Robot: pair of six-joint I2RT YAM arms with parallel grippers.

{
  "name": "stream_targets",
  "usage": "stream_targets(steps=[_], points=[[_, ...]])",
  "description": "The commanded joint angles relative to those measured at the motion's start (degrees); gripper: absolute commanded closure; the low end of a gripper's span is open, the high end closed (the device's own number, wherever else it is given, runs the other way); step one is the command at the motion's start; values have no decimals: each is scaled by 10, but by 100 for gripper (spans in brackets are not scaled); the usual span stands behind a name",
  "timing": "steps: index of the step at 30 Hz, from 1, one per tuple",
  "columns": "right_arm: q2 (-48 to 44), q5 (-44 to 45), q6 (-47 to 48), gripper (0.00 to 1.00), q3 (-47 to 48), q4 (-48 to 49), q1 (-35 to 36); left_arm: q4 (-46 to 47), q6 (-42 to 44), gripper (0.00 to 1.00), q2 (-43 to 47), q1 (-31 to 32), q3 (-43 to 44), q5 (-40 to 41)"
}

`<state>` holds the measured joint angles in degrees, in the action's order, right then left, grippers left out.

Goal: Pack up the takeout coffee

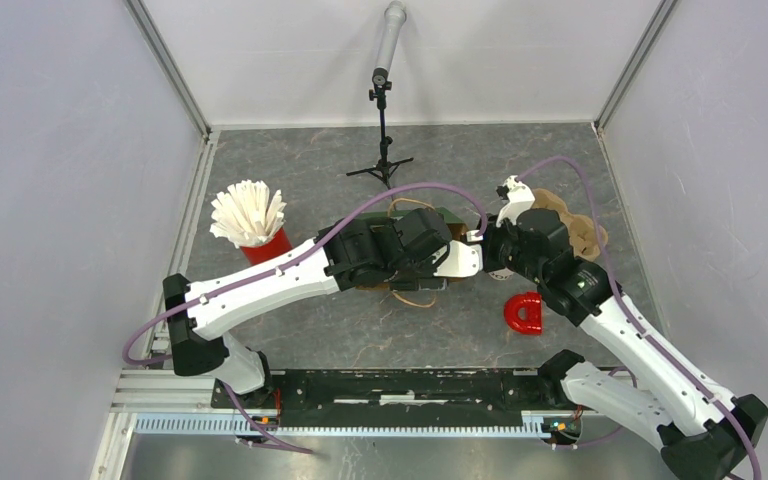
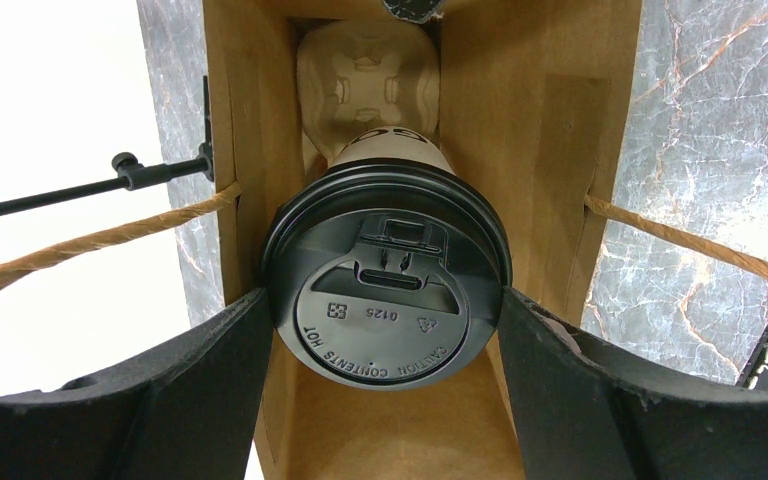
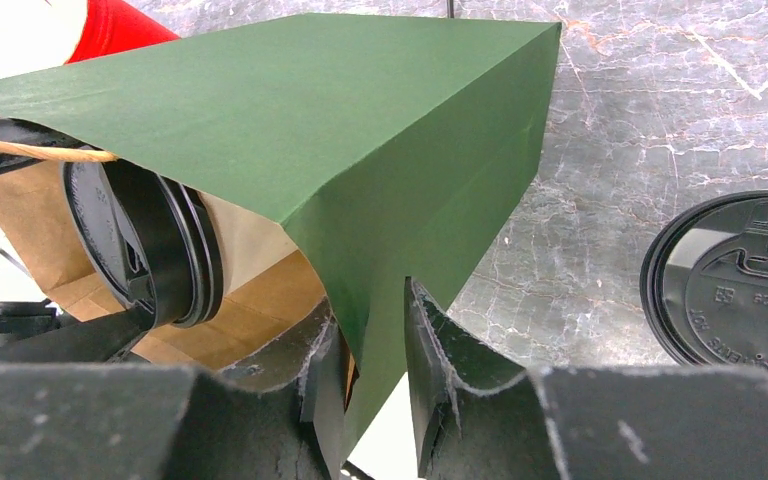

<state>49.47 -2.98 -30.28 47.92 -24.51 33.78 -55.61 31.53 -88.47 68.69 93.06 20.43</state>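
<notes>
The takeout coffee [image 2: 385,300], a cream cup under a black lid, hangs inside the mouth of the green paper bag [image 3: 360,130], whose inside is brown [image 2: 540,120]. My left gripper [image 2: 384,297] is shut on the lid, one finger against each side of its rim. A pale moulded cup carrier [image 2: 365,80] lies at the bag's bottom below the cup. My right gripper [image 3: 370,300] straddles the bag's top edge, one finger inside and one outside. It is nearly shut, closing on the paper. From above, the left gripper [image 1: 415,245] hides most of the bag.
A red cup of white sticks [image 1: 255,225] stands left of the bag. Another cup with a black lid [image 3: 735,280] stands on the table to the right. A red U-shaped piece [image 1: 525,315] sits at front right, brown cardboard [image 1: 575,230] behind the right arm, and a microphone stand [image 1: 385,110] at the back.
</notes>
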Motion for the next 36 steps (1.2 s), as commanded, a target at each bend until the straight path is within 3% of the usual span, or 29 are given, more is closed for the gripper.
stream_targets(steps=[1,7,22,36], points=[[3,21,-7,69,13,3,10,17,-15,54,-2,-2,28,-7],[5,24,7,100,20,-6,13,8,-7,54,6,-3,19,7],[24,-38,62,100,32,-26,12,4,47,54,28,-2,-56,93],[15,-91,82,100,25,-16,13,36,65,54,16,-9,-91,84]])
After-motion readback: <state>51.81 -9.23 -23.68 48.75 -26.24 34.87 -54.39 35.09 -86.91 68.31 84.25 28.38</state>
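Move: The lidded coffee cup is already in the left gripper at the green bag's leaning mouth. The cup carrier deep inside lies about 6 cm ahead of this hand, 8 cm to its right and 16 cm below; the bag's far rim runs some 6 cm straight ahead, at about hand height. The right hand's open fingers straddle the bag's right-hand rim, right at the fingertips. The second cup stands about 3 cm ahead of that hand, 9 cm to its right and 14 cm lower. Shut the right gripper on the bag's paper rim and keep it pinched, easing it about 2 cm left and back and 1 cm down while turning some 10 degrees counter-clockwise. After a short hold, bring the left gripper about 3.5 cm left and 3 cm down, slightly forward, swinging its fingers some 10 degrees steeper, to take the held cup deeper into the bag. ##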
